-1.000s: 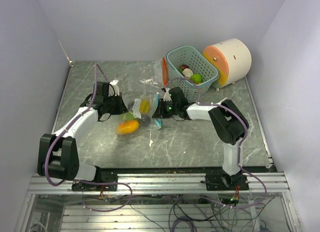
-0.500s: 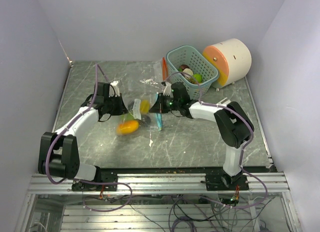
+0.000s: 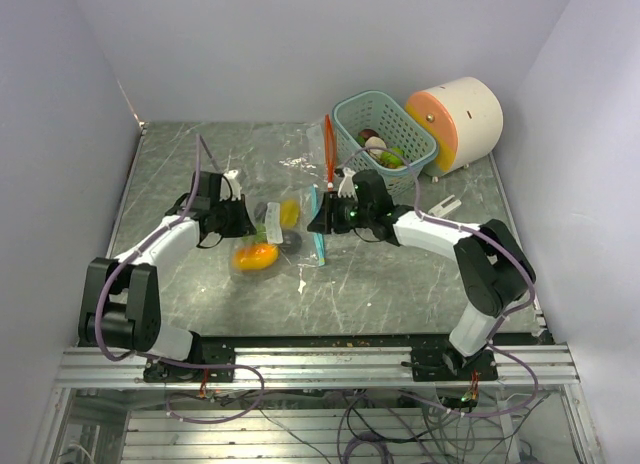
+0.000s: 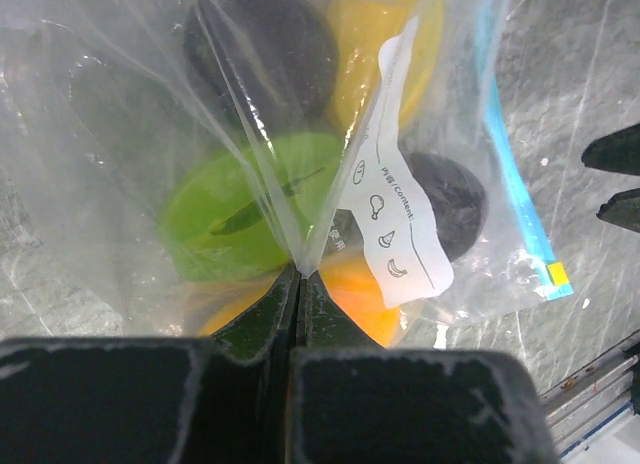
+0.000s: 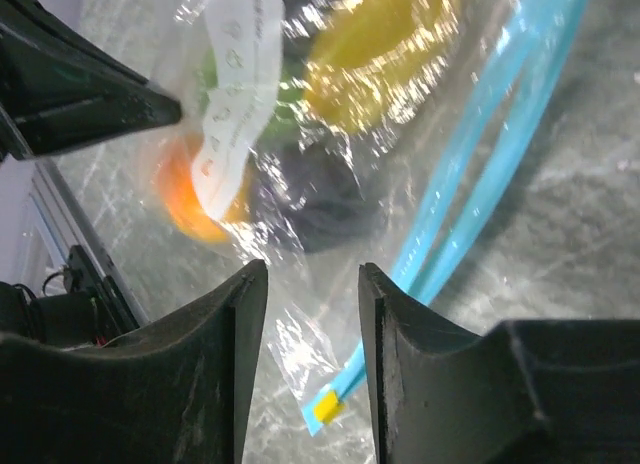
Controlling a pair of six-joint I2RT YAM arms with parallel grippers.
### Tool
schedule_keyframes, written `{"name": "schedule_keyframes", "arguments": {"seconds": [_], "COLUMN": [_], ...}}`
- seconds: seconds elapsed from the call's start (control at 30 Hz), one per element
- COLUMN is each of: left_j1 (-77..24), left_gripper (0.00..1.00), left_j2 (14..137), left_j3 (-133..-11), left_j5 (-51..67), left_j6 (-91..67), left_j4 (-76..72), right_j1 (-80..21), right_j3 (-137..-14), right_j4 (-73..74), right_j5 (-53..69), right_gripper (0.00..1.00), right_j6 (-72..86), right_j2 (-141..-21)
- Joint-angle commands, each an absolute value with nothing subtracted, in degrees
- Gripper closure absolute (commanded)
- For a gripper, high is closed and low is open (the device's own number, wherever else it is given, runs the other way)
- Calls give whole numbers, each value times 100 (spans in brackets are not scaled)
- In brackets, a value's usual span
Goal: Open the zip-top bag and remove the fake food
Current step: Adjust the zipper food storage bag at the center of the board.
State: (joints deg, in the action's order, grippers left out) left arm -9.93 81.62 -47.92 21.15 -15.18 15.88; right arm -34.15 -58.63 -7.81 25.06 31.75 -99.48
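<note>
The clear zip-top bag (image 3: 278, 232) lies mid-table with fake food inside: a green piece (image 4: 225, 219), an orange one (image 4: 365, 299), a yellow one (image 5: 375, 54) and dark brown ones (image 4: 450, 199). My left gripper (image 4: 298, 279) is shut, pinching a fold of the bag's film on the side away from the zip. Its blue zip strip (image 5: 480, 204) ends in a yellow tab (image 5: 325, 412). My right gripper (image 5: 312, 284) hovers open over that strip's end corner, and the strip's end, the yellow tab and loose film show between its fingers (image 5: 245, 324). From above, the right gripper (image 3: 318, 216) sits at the bag's right edge.
A teal basket (image 3: 400, 114) at the back right holds more toy food (image 3: 392, 156). A big cream cylinder with an orange face (image 3: 465, 119) stands beside it. An orange strip (image 3: 328, 149) and another clear bag (image 3: 300, 156) lie left of the basket.
The right gripper's jaws closed at the zip edge and have now parted again. Its elbow has swung out to the right. The left gripper keeps its pinch, barely moved.
</note>
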Motion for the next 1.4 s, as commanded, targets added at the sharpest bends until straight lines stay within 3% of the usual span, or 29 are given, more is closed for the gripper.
{"name": "schedule_keyframes", "arguments": {"seconds": [0.0,0.07,0.13,0.2,0.6,1.37], "left_j1": [-971,-1008,-1059,-1085,-1143,-1143], "left_gripper": [93,93,93,93,93,93], "left_j2": [8418,8540,8617,8666,8753,8717], "left_j3": [-4767,-4786,-4798,-4788,-4860,-4852], "left_j5": [1928,1840,1754,1716,1647,1662], "left_j6": [-1336,-1280,-1251,-1250,-1227,-1178], "left_j4": [1721,1820,1882,1903,1984,1963], "right_j1": [-3449,-3451,-3428,-3375,-3196,-2995], "right_j3": [-5567,-5544,-5632,-5868,-6971,-7147], "right_j4": [-611,-664,-613,-457,-471,-821], "right_j5": [2285,2121,1820,1508,1365,1843], "right_gripper": [60,68,90,100,100,100], "right_j6": [3103,3149,3226,3287,3315,3410], "right_j2": [-9815,-9815,-9867,-10010,-11263,-11883]}}
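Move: The blue zipper's middle lies about 6 cm ahead of the open, empty right hand, level sideways and some 8 cm below. From that hand, the yellow food is about 8 cm ahead and 7 left, the orange food 1 cm back and 14 left. The left hand already pinches the bag's plastic; from it the zipper is roughly 7 cm ahead, 15 right and 7 below. Right fingers shut, going about 8 cm forward and 9 down beside the zipper; left sinks 3, still pinching plastic. ##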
